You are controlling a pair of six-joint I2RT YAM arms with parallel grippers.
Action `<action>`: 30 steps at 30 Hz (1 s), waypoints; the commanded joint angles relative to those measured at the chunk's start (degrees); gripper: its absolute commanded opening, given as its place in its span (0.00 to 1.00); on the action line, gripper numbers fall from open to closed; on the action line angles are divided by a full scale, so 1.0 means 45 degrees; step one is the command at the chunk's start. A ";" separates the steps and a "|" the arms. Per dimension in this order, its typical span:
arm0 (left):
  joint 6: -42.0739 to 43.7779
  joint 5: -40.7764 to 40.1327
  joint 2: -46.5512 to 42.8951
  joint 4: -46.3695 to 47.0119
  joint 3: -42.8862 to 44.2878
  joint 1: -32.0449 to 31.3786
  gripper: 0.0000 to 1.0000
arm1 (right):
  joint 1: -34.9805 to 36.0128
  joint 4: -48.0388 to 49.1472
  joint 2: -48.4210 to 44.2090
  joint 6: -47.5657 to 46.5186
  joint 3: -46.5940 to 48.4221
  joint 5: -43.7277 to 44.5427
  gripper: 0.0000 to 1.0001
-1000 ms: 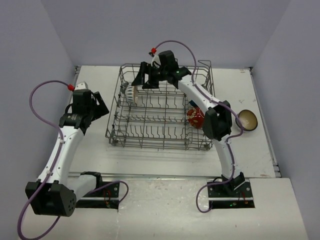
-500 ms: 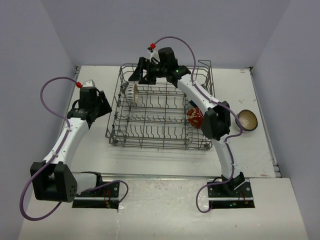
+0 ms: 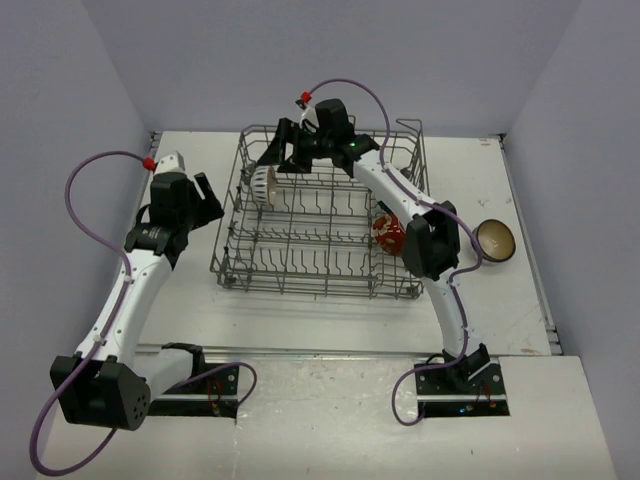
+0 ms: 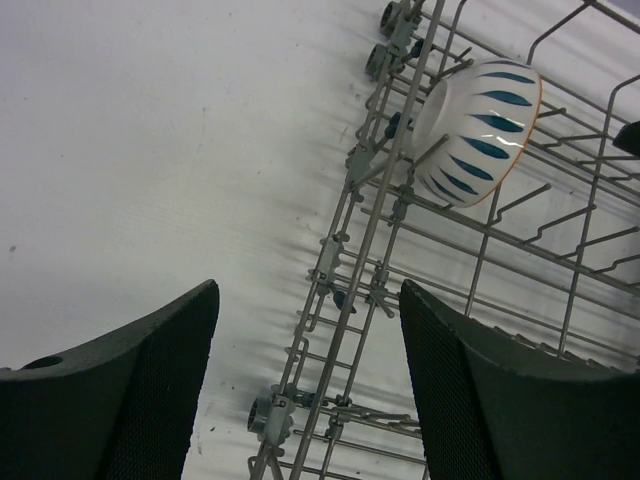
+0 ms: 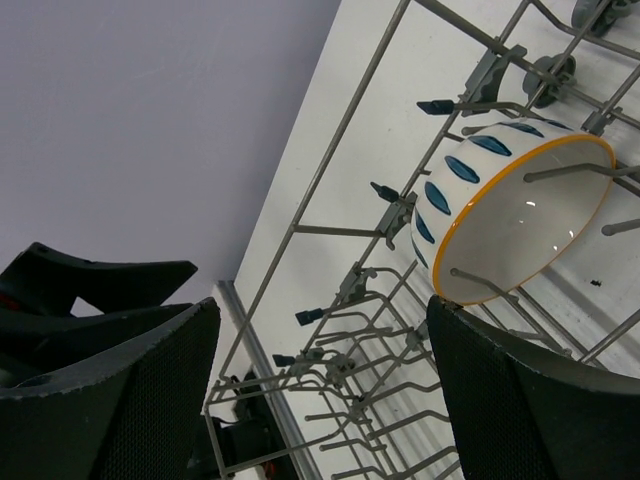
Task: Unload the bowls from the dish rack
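The grey wire dish rack (image 3: 320,262) stands mid-table. A white bowl with dark teal stripes and an orange rim (image 3: 262,185) leans on its side among the tines in the rack's far-left corner. My right gripper (image 3: 276,150) hovers open just above and behind that striped bowl (image 5: 520,215), not touching it. My left gripper (image 3: 208,197) is open over the table beside the rack's left wall, with the striped bowl (image 4: 480,130) ahead of it inside the wires. A red patterned bowl (image 3: 388,235) sits at the rack's right end, partly hidden by my right arm. A dark brown bowl with a cream inside (image 3: 496,240) rests on the table right of the rack.
The rack's raised wire side (image 4: 370,250) runs ahead of my left fingers. Grey walls close in the table at the left, back and right. A purple cable loops off each arm.
My left arm has swung and its gripper edged toward the rack's left wall. My right gripper has stayed over the striped bowl. No bowl has moved.
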 commanded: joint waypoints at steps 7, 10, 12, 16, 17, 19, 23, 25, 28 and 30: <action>-0.0019 0.0709 0.0760 0.0742 -0.0068 -0.0141 0.74 | 0.0080 0.0557 0.0616 0.0559 -0.0154 0.0283 0.84; -0.0059 0.0729 0.0975 0.1035 -0.0478 -0.0200 0.74 | 0.0158 0.0791 0.0479 0.0676 -0.0291 0.0341 0.84; -0.0059 0.0612 0.1169 0.1113 -0.0692 -0.0277 0.74 | 0.0216 0.0695 0.0362 0.0657 -0.0253 0.0458 0.84; 0.0038 0.0396 0.1483 0.1328 -0.1044 -0.0336 0.69 | 0.0431 0.0655 -0.0281 0.0423 -0.0603 0.0673 0.84; 0.0039 0.0377 0.1561 0.1405 -0.1084 -0.0336 0.60 | 0.0451 0.0752 -0.0476 0.0384 -0.0739 0.0732 0.84; 0.0039 0.0493 0.1620 0.1503 -0.1201 -0.0336 0.51 | 0.0509 0.0889 -0.1138 0.0364 -0.1187 0.0926 0.84; 0.0077 0.0494 0.1484 0.1484 -0.1299 -0.0375 0.29 | 0.0568 0.0734 -0.1825 0.0344 -0.1230 0.1279 0.84; 0.0175 0.0552 0.1444 0.1484 -0.1318 -0.0375 0.27 | 0.0588 0.0461 -0.1865 0.0442 -0.0841 0.1396 0.84; 0.0234 0.0669 0.1347 0.1406 -0.1279 -0.0395 0.14 | 0.0646 0.0479 -0.2060 0.0559 -0.0877 0.1532 0.84; 0.0234 0.0670 0.1269 0.1231 -0.1240 -0.0395 0.06 | 0.0666 0.0304 -0.2080 0.0715 -0.0877 0.1786 0.84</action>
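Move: Below the left hand, about 7 cm down and 3 cm to its right, runs the dish rack's left top rail. The rack's front left corner is some 10 cm back, and the white bowl with blue leaves stands about 11 cm ahead and 12 cm right. That bowl is almost under the right hand, 13 cm below and 2 cm left. From the right hand, the blue bowl is about 28 cm right and 3 cm back, the red bowl 28 cm right and 10 cm back. Sinking about 7 cm and edging some 3 cm right, the left hand comes down over the rack's left top rail, then closes its open fingers and pinches the rail. The right hand stays above the white bowl with fingers wide open, dipping about 4 cm and rising again while drifting slightly back. ##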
